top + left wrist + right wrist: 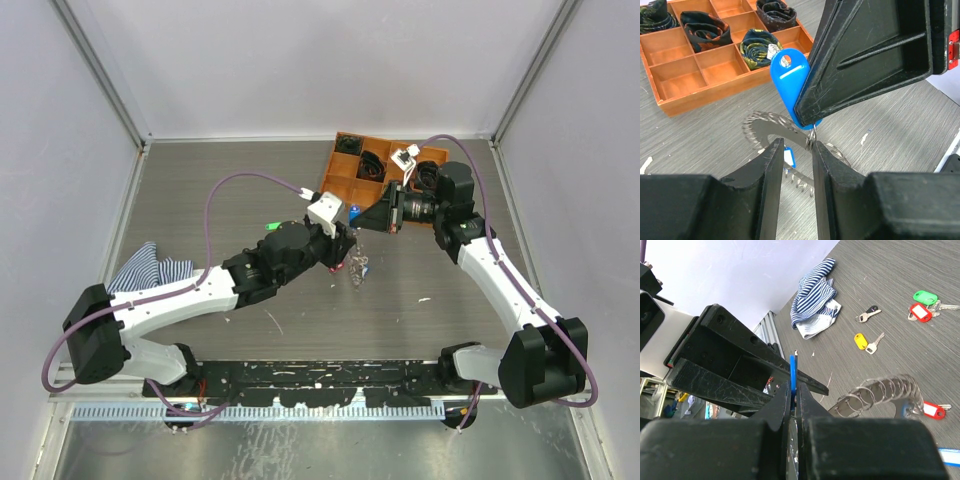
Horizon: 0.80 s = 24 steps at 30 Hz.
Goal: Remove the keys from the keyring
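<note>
The keyring [765,127], a coiled, see-through plastic loop, lies just beyond my left gripper [796,145]. That gripper's jaws stand apart with nothing between them, and a small split ring [812,140] touches its right fingertip. My right gripper [794,390] is shut on a large blue tag [790,82] joined to that split ring. In the right wrist view a key with a red tag [932,410] lies loose on the table beyond the keyring. Loose keys with yellow [860,340], green [925,296] and red [920,311] tags lie on the table. From above, both grippers [343,255] [365,222] meet over the keyring [358,268].
An orange compartment tray [345,178] with black coiled bundles stands at the back right, just behind the right gripper. A striped blue-white cloth [150,268] lies at the left. A black-headed key [867,314] lies near the yellow-tagged one.
</note>
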Motion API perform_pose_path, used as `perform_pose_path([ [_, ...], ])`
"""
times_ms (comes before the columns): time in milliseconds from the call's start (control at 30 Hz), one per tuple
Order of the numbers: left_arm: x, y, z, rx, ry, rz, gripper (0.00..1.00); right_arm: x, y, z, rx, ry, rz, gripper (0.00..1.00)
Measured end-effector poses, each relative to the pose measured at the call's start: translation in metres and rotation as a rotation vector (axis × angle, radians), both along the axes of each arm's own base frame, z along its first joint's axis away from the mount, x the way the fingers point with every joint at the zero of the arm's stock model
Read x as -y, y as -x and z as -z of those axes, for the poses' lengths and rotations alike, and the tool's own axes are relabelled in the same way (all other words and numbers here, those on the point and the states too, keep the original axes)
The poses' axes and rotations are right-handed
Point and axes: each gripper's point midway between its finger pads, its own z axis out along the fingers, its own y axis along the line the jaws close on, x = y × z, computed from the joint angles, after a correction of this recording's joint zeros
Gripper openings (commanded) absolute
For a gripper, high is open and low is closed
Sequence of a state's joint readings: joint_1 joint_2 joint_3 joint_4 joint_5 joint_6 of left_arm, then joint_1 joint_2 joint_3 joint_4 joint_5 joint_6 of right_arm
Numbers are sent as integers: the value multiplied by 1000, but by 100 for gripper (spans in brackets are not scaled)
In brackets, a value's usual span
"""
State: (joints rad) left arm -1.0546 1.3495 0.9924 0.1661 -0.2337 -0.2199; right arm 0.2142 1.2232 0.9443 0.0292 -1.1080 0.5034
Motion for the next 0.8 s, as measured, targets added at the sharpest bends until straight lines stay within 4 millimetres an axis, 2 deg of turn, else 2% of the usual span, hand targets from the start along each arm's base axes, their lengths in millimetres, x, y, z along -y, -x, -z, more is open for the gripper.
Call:
perform_pose_path([
  [267, -1, -1, 0, 3, -2, -5, 16, 0, 0, 0, 0, 0, 0, 1],
  [367, -1, -1, 0, 6, -4, -4, 1, 0, 0, 0, 0, 0, 1, 1],
  [800, -6, 5, -2, 75, -14, 42, 0, 7, -6, 2, 3, 8, 30, 1],
])
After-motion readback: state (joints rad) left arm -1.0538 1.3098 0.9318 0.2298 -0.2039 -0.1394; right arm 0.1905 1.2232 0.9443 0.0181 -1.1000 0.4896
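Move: The small ring under the blue tag sits almost between my left fingertips, about 1 cm ahead and 1 cm up. The blue tag itself is some 2 cm ahead and 4 cm up, and the big keyring hangs about 6 cm below, 1 cm ahead and 1 cm right. Far below on the table, around 18 cm down and 3 cm ahead, the red tag lies 2 cm left. From my right hand, already gripping the blue tag, the small ring is roughly 3 cm below and 1 cm back. I hold my left hand still and close its fingers from about a third open to shut, pinching the small ring where it meets the big keyring. Then I begin to part the hands: my left eases under 1 cm left and back, tips lifting slightly, while my right keeps its grip on the blue tag and draws about 1 cm right and forward. ##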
